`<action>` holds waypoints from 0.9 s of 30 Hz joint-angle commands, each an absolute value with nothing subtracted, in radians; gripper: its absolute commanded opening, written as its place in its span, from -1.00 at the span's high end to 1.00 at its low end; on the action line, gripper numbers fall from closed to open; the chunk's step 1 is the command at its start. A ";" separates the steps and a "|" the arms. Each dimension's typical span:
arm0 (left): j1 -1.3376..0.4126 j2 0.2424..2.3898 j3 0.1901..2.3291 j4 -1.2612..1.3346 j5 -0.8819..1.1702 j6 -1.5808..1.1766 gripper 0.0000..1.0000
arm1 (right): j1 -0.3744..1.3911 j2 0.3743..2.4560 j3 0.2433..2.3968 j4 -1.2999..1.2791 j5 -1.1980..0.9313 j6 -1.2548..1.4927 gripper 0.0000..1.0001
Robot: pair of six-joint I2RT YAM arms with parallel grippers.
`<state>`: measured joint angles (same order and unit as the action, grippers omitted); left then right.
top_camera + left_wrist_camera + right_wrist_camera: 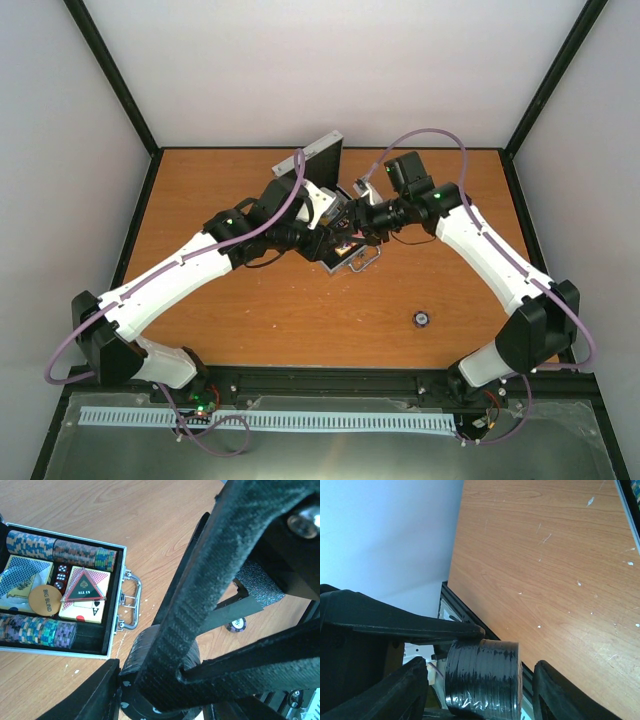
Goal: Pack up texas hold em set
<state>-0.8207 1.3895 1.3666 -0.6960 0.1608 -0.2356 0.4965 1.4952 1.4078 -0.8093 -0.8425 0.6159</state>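
Note:
The silver case point(120, 587) lies open on the table and holds rows of multicoloured chips point(60, 551), card boxes point(82, 607), a round "Big Blind" disc point(44, 600), a triangular "All In" token point(82, 587) and dice point(61, 575). Its lid point(322, 160) stands upright. My left gripper point(150, 690) is shut on a wrapped stack of black chips point(482, 677) just beside the case handle point(131, 600). My right gripper point(481, 675) straddles that same stack, open, with a gap at each finger. Its fingers point(210, 580) cross the left wrist view.
One loose purple chip point(421, 319) lies on the wooden table toward the right arm, also seen as the chip point(236, 625) behind the fingers. Both arms meet above the case point(352, 258) in mid-table. White walls and black frame posts enclose the table.

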 commanded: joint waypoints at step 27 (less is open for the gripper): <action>-0.833 1.359 1.402 -0.610 0.083 -0.184 0.17 | 0.535 1.568 1.473 -0.939 -0.780 0.537 0.45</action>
<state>-0.8280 1.3895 1.3666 -0.7067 0.1234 -0.2092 0.5133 1.5543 1.4590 -0.8661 -0.8291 0.5392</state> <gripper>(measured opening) 0.410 0.362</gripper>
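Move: The left hand already pinches a short stack of black chips by its rim, the stack's middle only about 1 cm to the right of its hand point. From the right hand, whose half-open fingers already straddle the stack, that middle is about 1 cm left and 1 cm down. The open case lies some 20 cm below, about 11 cm ahead and 3 cm left of the right hand; a lone chip on the table is roughly 11 cm back and 17 cm right. The right fingers close onto the two end faces of the black stack, narrowing from a bit over half open to about a third, while that hand eases down about 1 cm and barely half a centimetre left to take the stack deeper between its pads. The left hand stays put and keeps its pinch on the rim, its opening unchanged. ##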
